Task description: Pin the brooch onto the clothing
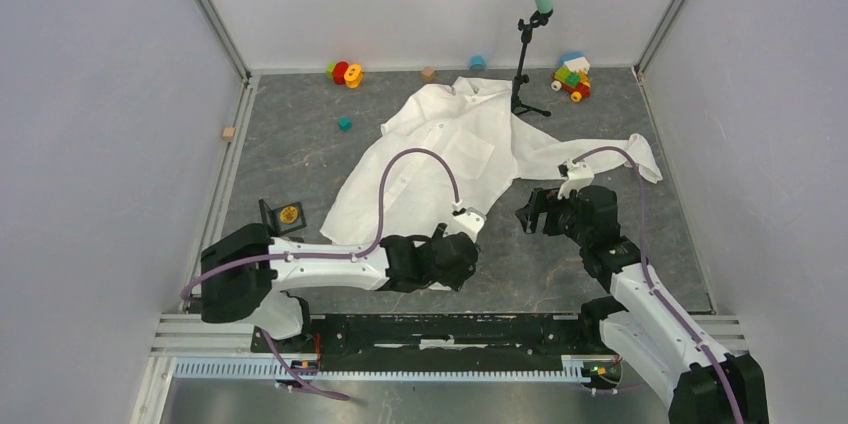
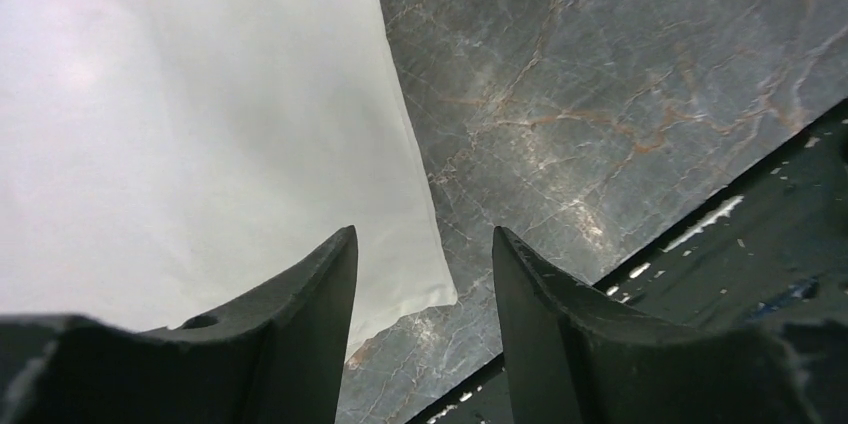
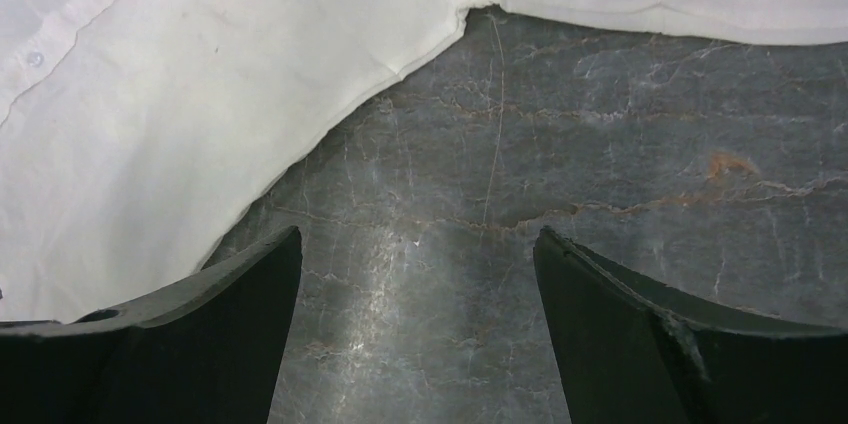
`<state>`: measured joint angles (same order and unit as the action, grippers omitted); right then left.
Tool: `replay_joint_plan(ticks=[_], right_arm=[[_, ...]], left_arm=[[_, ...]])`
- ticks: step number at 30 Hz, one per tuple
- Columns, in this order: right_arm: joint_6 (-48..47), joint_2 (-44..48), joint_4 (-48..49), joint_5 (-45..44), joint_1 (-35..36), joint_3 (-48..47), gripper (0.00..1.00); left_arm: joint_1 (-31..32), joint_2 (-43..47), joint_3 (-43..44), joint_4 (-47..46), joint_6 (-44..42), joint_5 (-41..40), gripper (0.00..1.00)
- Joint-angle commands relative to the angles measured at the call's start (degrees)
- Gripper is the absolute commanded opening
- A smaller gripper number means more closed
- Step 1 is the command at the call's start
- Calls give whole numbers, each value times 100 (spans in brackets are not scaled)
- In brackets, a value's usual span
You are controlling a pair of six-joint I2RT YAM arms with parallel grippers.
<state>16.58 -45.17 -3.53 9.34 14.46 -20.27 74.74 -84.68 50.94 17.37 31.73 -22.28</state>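
Note:
The clothing, a white button-up shirt, lies spread on the grey marble table. The brooch, a gold disc in a small open black box, sits on the table left of the shirt and apart from both arms. My left gripper hangs low over the shirt's near hem. In the left wrist view its jaws stand partly apart, with the hem corner of the clothing lying between them, not pinched. My right gripper is open over bare table, just short of the clothing's edge.
A black tripod stand with a green top stands at the shirt's far edge. Toys lie along the back wall, with a teal cube and a wooden cube. A black rail runs along the near edge.

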Motion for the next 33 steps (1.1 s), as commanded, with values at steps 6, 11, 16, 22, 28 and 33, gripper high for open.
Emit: replay_joint_plan(ticks=[6, 11, 16, 22, 28, 33], right_arm=[[109, 58, 116, -170, 100, 79, 90], [102, 8, 156, -89, 114, 102, 89], [-59, 8, 77, -196, 110, -25, 87], [-279, 87, -171, -421, 106, -356, 87], [-511, 141, -520, -847, 110, -628, 88], [-593, 276, -737, -899, 110, -733, 90]], left_arm=[[228, -702, 219, -143, 393, -355, 59], [252, -1114, 301, 52, 505, -367, 43], [332, -1278, 294, -134, 606, 93, 2], [688, -1191, 451, -1258, -104, 1037, 2], [1060, -1901, 1637, -2081, -622, 2326, 2], [1109, -2239, 2326, -2369, -590, 2919, 12]])
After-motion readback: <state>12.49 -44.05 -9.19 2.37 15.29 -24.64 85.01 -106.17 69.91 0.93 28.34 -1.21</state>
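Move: The white shirt's near right hem corner lies just below the left hand, some 6 cm down and about 2 cm back, neither left nor right of it. The chest pocket is roughly 30 cm farther out than that corner and 4 cm to its right; the other hem corner lies about 27 cm to its left and 12 cm farther out. From the right hand, the near right corner is around 14 cm back, 18 cm left and 9 cm below. The shirt's near right hem corner is pinched by the left hand, which sinks about 6 cm onto it and shuts its half-open fingers. Then, keeping its grip, the hand drags the corner right and back towards the robot, some 17 cm right, speeding up and rising as it turns about 30 degrees clockwise. The right hand, still open, lifts and shifts right a couple of centimetres late on. ##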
